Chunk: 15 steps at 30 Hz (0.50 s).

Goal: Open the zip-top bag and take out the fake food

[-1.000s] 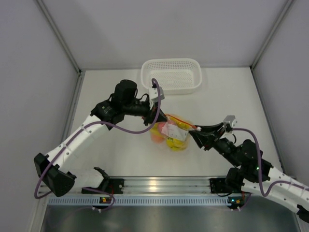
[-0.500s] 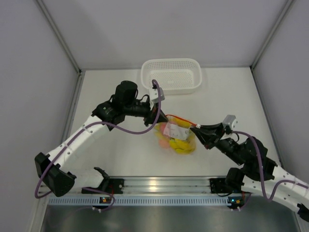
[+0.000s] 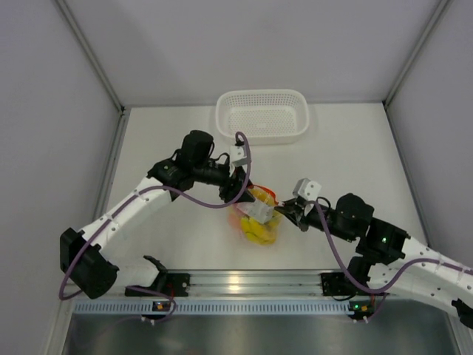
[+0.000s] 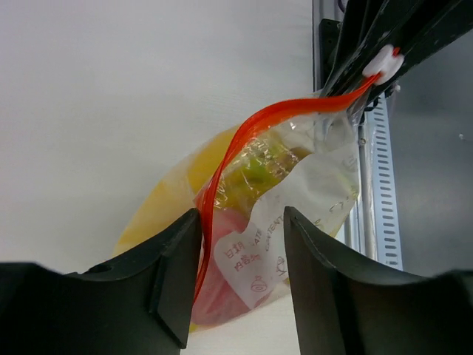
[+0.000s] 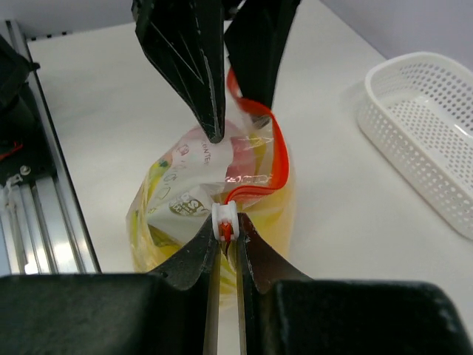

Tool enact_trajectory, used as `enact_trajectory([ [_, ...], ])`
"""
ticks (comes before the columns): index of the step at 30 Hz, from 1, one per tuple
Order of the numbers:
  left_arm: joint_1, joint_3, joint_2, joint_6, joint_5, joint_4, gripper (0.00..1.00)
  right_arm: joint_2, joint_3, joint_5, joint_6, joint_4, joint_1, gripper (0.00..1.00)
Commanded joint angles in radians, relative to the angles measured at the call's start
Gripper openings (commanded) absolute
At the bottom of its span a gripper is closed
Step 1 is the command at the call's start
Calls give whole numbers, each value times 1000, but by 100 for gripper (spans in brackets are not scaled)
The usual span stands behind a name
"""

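Note:
The zip-top bag (image 3: 256, 224) hangs above mid-table, bunched up, its orange-red zip strip (image 4: 244, 140) curving up to a white slider (image 5: 225, 220). My right gripper (image 5: 225, 223) is shut on that slider at the bag's right end; from above it (image 3: 281, 216) sits just right of the bag. My left gripper (image 4: 241, 216) hangs open over the bag's left end, the strip running beside its left finger (image 4: 174, 259); from above it (image 3: 242, 194) is at the bag's upper left. Fake food shows through the plastic: yellow banana (image 4: 171, 198) and a pink piece (image 4: 222, 296).
A white perforated basket (image 3: 262, 115) stands at the back of the table, also at the right edge of the right wrist view (image 5: 421, 126). The metal rail (image 3: 244, 282) with both arm bases runs along the near edge.
The left gripper's jaws have opened off the zip strip. The right gripper, shut on the slider, has moved left toward the left gripper, and the bag has bunched up narrower.

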Motion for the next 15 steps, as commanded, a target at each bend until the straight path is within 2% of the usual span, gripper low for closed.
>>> enact_trajectory([
  [1, -4, 34, 5, 23, 140, 65, 55, 25, 18, -48, -25, 9, 6, 0],
  [4, -4, 69, 12, 12, 147, 67, 67, 31, 15, -49, -29, 13, 4, 0],
  [9, -18, 137, 24, 40, 127, 67, 72, 29, 24, -63, -35, 7, 4, 0],
  [15, -89, 174, 44, 86, 67, 74, 71, 13, 12, -68, -35, 16, 4, 0],
])
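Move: The bag's middle lies about 8 cm back of the left hand, 2 cm to its right and 9 cm below; the far end of its orange zip strip is right by the open fingers. The slider, held in the right fingers, is some 6 cm back and 8 cm right of the left hand, about level. The basket stands about 25 cm ahead and 3 cm right, well below. From the right hand the bag's middle is roughly 3 cm back, 7 cm left and 9 cm below. The bag's slider stays pinched in the right hand, which sinks about 2 cm and then holds it there. At the strip's other end the left fingers, already parted, spread wider; that hand first stays low, then lifts away about 5 cm, drawing left 2.5 cm and turning slightly clockwise with its tips rising. ##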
